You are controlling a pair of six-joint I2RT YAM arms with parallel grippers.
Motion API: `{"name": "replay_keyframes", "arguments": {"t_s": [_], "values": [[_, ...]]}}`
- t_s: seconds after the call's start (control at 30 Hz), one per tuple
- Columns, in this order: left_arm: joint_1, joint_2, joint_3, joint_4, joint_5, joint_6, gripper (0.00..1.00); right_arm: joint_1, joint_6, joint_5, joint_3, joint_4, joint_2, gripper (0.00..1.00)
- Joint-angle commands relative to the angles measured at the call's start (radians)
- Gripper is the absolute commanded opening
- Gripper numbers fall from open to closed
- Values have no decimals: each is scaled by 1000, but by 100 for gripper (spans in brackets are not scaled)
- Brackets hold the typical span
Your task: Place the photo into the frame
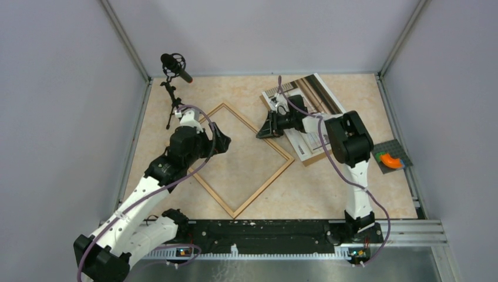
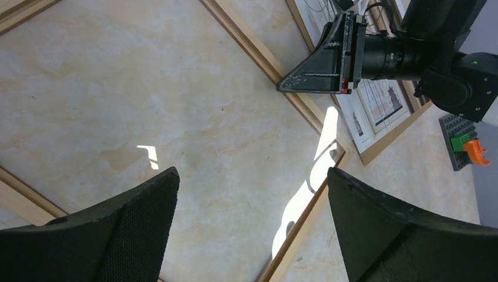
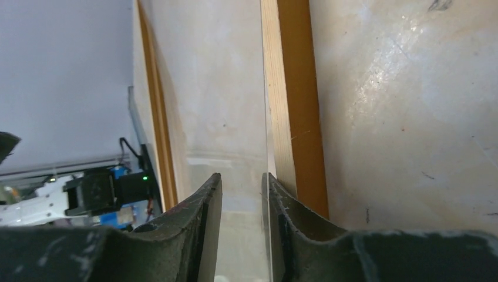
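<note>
The frame (image 1: 267, 176), light wood, lies flat as a diamond in the middle of the table. My left gripper (image 1: 220, 141) hovers over its left part, open wide (image 2: 252, 176), with only bare table between the fingers. My right gripper (image 1: 262, 130) reaches sideways to the frame's back right rail (image 3: 293, 117). Its jaws (image 3: 242, 179) stand a little apart. A thin clear sheet's edge (image 3: 266, 117) runs along one finger's inner face, and the other finger stands off it. The photo (image 1: 314, 91) lies on the stack at the back right, behind the right gripper.
A white sheet with small pictures (image 1: 311, 141) lies on a brown backing board (image 2: 393, 138) at the back right. A microphone on a stand (image 1: 175, 64) is at the back left. A grey block with an orange piece (image 1: 389, 158) sits by the right wall.
</note>
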Motion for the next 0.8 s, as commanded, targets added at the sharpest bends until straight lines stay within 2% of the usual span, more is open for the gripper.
{"name": "replay_keyframes", "arguments": {"t_s": [0.0, 0.3, 0.43, 0.77], "values": [[3, -33, 29, 31, 9, 15, 98, 26, -176, 144, 91, -281, -82, 34], [3, -52, 31, 31, 9, 32, 98, 68, -328, 348, 170, -541, -163, 50], [3, -65, 33, 28, 2, 44, 98, 82, -361, 352, 175, -604, -185, 51], [3, -68, 23, 17, 12, 51, 98, 92, -362, 320, 112, -610, -227, 49]]}}
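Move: Just by the right hand's fingertips is the frame's right-hand outer rail, its middle about 1 cm ahead and 1 cm left, 2 cm below. The frame's middle, under the clear pane, is some 7 cm back and 10 cm left, the photo 6 cm ahead and 17 cm right, both about 2 cm below. From the left hand, that rail's middle lies roughly 13 cm ahead, 12 cm right and 18 cm below. Backing off along the rail towards the frame's right corner, the right hand travels about 2.5 cm back and as much to the right, rising barely 1 cm. Its left-pointing fingers tip down some 25 degrees and spread from about a quarter to half open beside the rail's inner edge. The wide-open left hand rises about 1.5 cm. ##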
